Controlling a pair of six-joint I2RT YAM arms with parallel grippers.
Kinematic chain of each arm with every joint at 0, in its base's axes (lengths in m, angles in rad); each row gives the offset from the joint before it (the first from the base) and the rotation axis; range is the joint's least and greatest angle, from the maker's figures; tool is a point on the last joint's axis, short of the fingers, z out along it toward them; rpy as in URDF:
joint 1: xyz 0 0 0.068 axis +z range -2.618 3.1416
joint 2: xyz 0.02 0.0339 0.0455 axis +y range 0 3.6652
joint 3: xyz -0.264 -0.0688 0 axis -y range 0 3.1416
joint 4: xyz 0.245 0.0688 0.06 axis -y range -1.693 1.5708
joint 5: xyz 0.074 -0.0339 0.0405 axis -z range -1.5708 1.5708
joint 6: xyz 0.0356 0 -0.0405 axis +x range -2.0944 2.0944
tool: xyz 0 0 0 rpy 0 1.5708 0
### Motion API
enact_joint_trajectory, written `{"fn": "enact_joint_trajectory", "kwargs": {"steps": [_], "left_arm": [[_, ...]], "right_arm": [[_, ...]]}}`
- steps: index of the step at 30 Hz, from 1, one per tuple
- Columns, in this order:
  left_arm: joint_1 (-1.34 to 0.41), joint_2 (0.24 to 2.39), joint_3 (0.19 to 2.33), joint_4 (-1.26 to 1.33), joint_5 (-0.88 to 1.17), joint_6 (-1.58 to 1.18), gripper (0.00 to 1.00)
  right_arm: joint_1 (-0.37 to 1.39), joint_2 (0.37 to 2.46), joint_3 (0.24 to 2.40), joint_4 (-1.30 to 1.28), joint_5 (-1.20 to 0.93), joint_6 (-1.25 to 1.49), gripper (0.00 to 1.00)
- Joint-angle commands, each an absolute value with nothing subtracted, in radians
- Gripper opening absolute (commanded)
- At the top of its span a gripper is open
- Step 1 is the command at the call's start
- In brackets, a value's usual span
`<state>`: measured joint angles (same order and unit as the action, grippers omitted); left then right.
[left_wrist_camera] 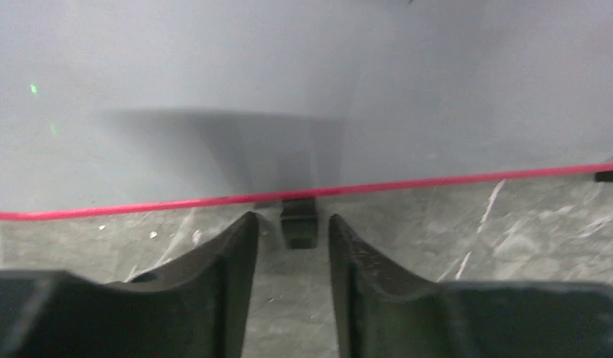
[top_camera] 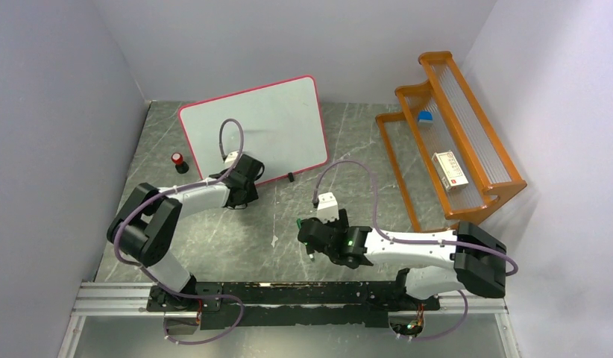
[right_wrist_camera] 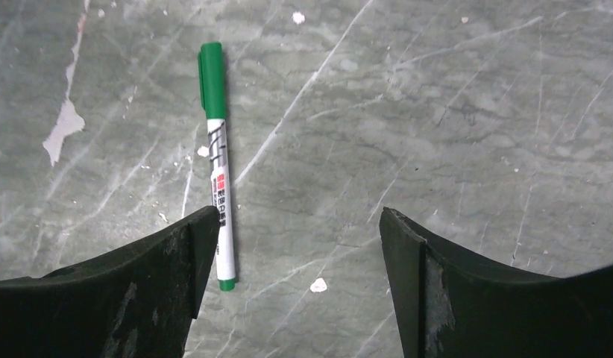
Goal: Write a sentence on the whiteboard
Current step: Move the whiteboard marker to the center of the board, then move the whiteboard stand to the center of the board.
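Observation:
The whiteboard [top_camera: 268,125], white with a thin pink-red frame, leans at the back left of the table. Its face [left_wrist_camera: 303,82] is blank apart from a small green speck; the sentence is not in view. My left gripper [top_camera: 251,175] is low at the board's bottom edge. In the left wrist view this gripper [left_wrist_camera: 292,218] is open, with one of the board's black feet [left_wrist_camera: 300,224] just beyond its tips. A green-capped marker [right_wrist_camera: 218,160] lies flat on the table. My right gripper [right_wrist_camera: 297,212] hangs wide open over it, the pen beside one finger and untouched.
An orange wooden rack [top_camera: 467,127] stands at the right, holding a blue item [top_camera: 425,116] and a white box [top_camera: 449,168]. A small red and black object [top_camera: 178,160] sits left of the board. Grey walls close in on three sides.

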<state>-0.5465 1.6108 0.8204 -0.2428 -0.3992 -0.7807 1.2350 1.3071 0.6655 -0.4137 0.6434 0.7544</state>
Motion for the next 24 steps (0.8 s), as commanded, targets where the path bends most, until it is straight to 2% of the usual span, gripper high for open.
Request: {"fn": "enact_joint_trajectory", "kwargs": {"steps": [1, 6, 9, 24], "left_arm": [[-0.543, 1.66, 0.865, -0.207, -0.421, -0.799, 0.4], [-0.572, 1.659, 0.827, -0.181, -0.394, -0.814, 0.16], [-0.615, 1.649, 0.803, -0.181, -0.394, -0.831, 0.05], [-0.865, 1.607, 0.735, -0.216, -0.4, -1.118, 0.05]], "right_arm": [[1.207, 1.262, 0.653, -0.379, 0.695, 0.73, 0.82], [1.181, 1.225, 0.639, -0.371, 0.71, 0.709, 0.83], [1.165, 1.201, 0.623, -0.363, 0.715, 0.703, 0.83], [1.132, 1.017, 0.553, -0.397, 0.789, 0.732, 0.84]]}}
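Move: The left clip on the whiteboard's lower edge is about 1 cm ahead of my left hand and level with it, between the half-open fingers. The right clip is roughly 12 cm to the right and 4 cm farther out, the red-topped bottle about 18 cm left and 7 cm ahead, and the marker some 16 cm back and 17 cm right. From my right hand the marker is about 4 cm left, 1 cm back and 4 cm down. My left hand eases forward about 1 cm and shuts its fingers on the board's left clip. Keeping that pinch, it drags the board along the table to the right and back towards me, about 6 cm right and 5 cm back. My open, empty right hand draws off the marker, some 4 cm right, nearly as far up and a little forward. ##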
